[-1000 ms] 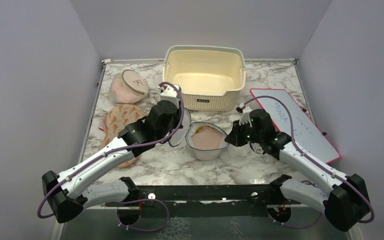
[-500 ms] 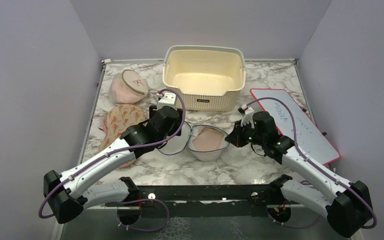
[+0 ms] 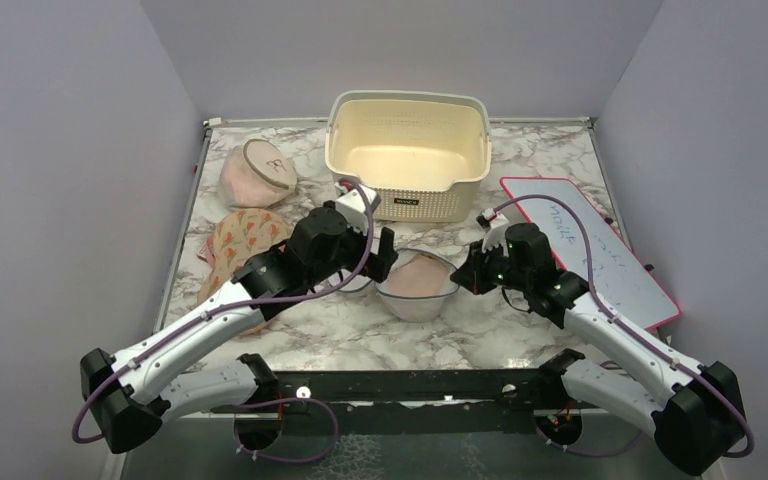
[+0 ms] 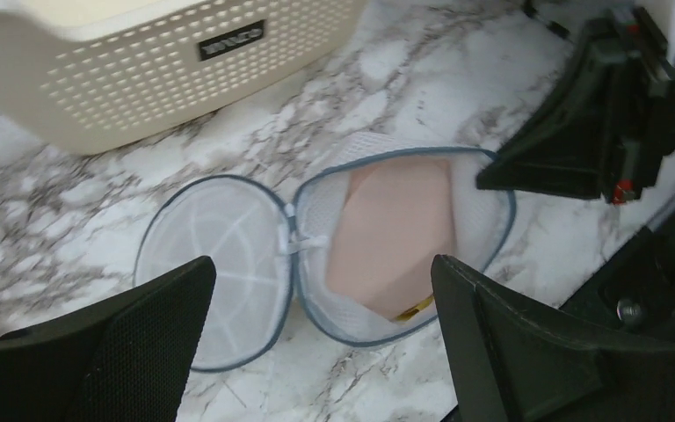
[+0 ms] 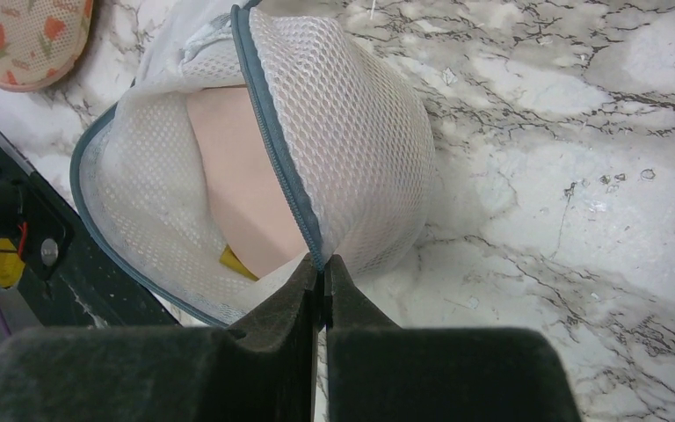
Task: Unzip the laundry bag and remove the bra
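Observation:
The white mesh laundry bag (image 3: 440, 298) lies unzipped in the middle of the table, its round lid (image 4: 215, 255) folded flat to the left. A peach bra (image 4: 391, 233) fills the bag (image 4: 485, 200), with a yellow tag showing at its near edge. My left gripper (image 4: 321, 277) hangs open above the hinge between lid and bag, holding nothing. On the bag's right side, my right gripper (image 5: 321, 268) is shut on the grey zip rim (image 5: 272, 132). The bra (image 5: 237, 176) also shows in the right wrist view, behind that rim.
A cream perforated basket (image 3: 408, 150) stands just behind the bag. A pinkish round bag (image 3: 255, 175) and a floral fabric piece (image 3: 245, 240) lie at the left. A pink-framed whiteboard (image 3: 590, 245) lies at the right.
My left gripper laid the lid down to the left, let go, opened wide and moved right over the bag. The right gripper kept its hold on the rim.

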### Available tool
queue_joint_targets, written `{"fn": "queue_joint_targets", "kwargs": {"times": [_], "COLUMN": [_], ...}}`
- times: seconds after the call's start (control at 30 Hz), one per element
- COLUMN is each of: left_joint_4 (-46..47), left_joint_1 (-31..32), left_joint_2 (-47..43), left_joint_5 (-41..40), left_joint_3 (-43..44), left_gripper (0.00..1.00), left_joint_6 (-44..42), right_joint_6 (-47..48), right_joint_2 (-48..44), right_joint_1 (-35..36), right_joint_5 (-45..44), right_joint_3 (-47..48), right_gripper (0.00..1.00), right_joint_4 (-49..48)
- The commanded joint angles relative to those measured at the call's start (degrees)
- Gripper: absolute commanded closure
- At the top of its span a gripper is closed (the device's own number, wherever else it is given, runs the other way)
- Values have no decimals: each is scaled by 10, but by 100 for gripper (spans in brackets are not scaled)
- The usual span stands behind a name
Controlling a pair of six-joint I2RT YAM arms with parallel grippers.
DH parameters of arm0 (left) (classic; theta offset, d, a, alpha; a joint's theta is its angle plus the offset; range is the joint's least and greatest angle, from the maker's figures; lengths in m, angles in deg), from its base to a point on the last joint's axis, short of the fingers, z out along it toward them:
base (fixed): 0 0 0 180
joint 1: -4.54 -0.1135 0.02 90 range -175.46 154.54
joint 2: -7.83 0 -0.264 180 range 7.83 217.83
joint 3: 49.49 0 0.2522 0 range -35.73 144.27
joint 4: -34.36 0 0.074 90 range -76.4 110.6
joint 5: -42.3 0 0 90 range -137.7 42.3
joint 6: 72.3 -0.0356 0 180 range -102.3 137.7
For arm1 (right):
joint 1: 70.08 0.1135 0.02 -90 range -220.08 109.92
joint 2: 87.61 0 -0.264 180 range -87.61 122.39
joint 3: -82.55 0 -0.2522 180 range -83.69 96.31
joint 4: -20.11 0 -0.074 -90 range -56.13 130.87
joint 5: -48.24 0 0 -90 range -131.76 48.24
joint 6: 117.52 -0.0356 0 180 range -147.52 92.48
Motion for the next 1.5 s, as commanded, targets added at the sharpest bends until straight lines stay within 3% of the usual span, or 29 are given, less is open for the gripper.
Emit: {"fn": "queue_joint_targets", "kwargs": {"times": [0.0,0.1,0.2,0.4,0.63,0.83,0.97,1.07,1.1,1.17,1.27,1.37,1.47], "left_joint_4": [80,71,40,19,27,48,62,95,109,128,137,129,119], "left_joint_1": [2,21,26,23,0,-20,-20,-20,-20,-20,-19,-20,-20], "left_joint_2": [60,122,177,255,335,348,316,284,276,269,276,290,304], "left_joint_5": [247,300,295,369,384,392,464,471,463,437,397,362,345], "left_joint_3": [-7,9,41,80,123,117,96,70,61,54,58,71,77], "left_gripper": [20,25,21,13,14,29,24,20,23,43,58,71,77], "left_joint_6": [-90,-156,-212,-309,-329,-322,-297,-262,-253,-237,-227,-225,-231], "right_joint_6": [-1,0,3,8,8,10,11,12,13,13,13,13,13], "right_joint_2": [-9,-7,-8,-11,-18,-18,-14,-12,-12,-13,-15,-19,-23], "right_joint_1": [2,2,2,2,2,2,2,2,2,2,2,2,2], "right_joint_5": [-22,-19,-16,-6,-4,0,4,12,14,18,22,26,25], "right_joint_3": [-2,-2,-3,-6,-9,-10,-10,-10,-11,-12,-13,-15,-16], "right_gripper": [99,99,99,99,99,99,99,99,99,99,99,99,99], "right_joint_4": [-15,-16,-17,-22,-25,-28,-29,-32,-32,-34,-35,-37,-38]}}
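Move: The bra lies in the unzipped laundry bag, about 9 cm to the left gripper's right, 1 cm back and some 17 cm below it. The bag's mesh lid lies open about 5 cm to that gripper's left, level with it and 21 cm down; the cream basket stands roughly 21 cm ahead and 6 cm right, 16 cm down. From the right gripper, shut on the bag's rim, the bra is about 7 cm left, 1 cm ahead and 6 cm below. Swing the left gripper about 11 cm to the right and some 12 cm down to the bra in the bag's mouth, drawing back a little at first and turning about 45 degrees clockwise, then lift it 3 to 4 cm while closing the wide-open fingers to roughly a quarter. Keep the right gripper still, pinching the rim. ##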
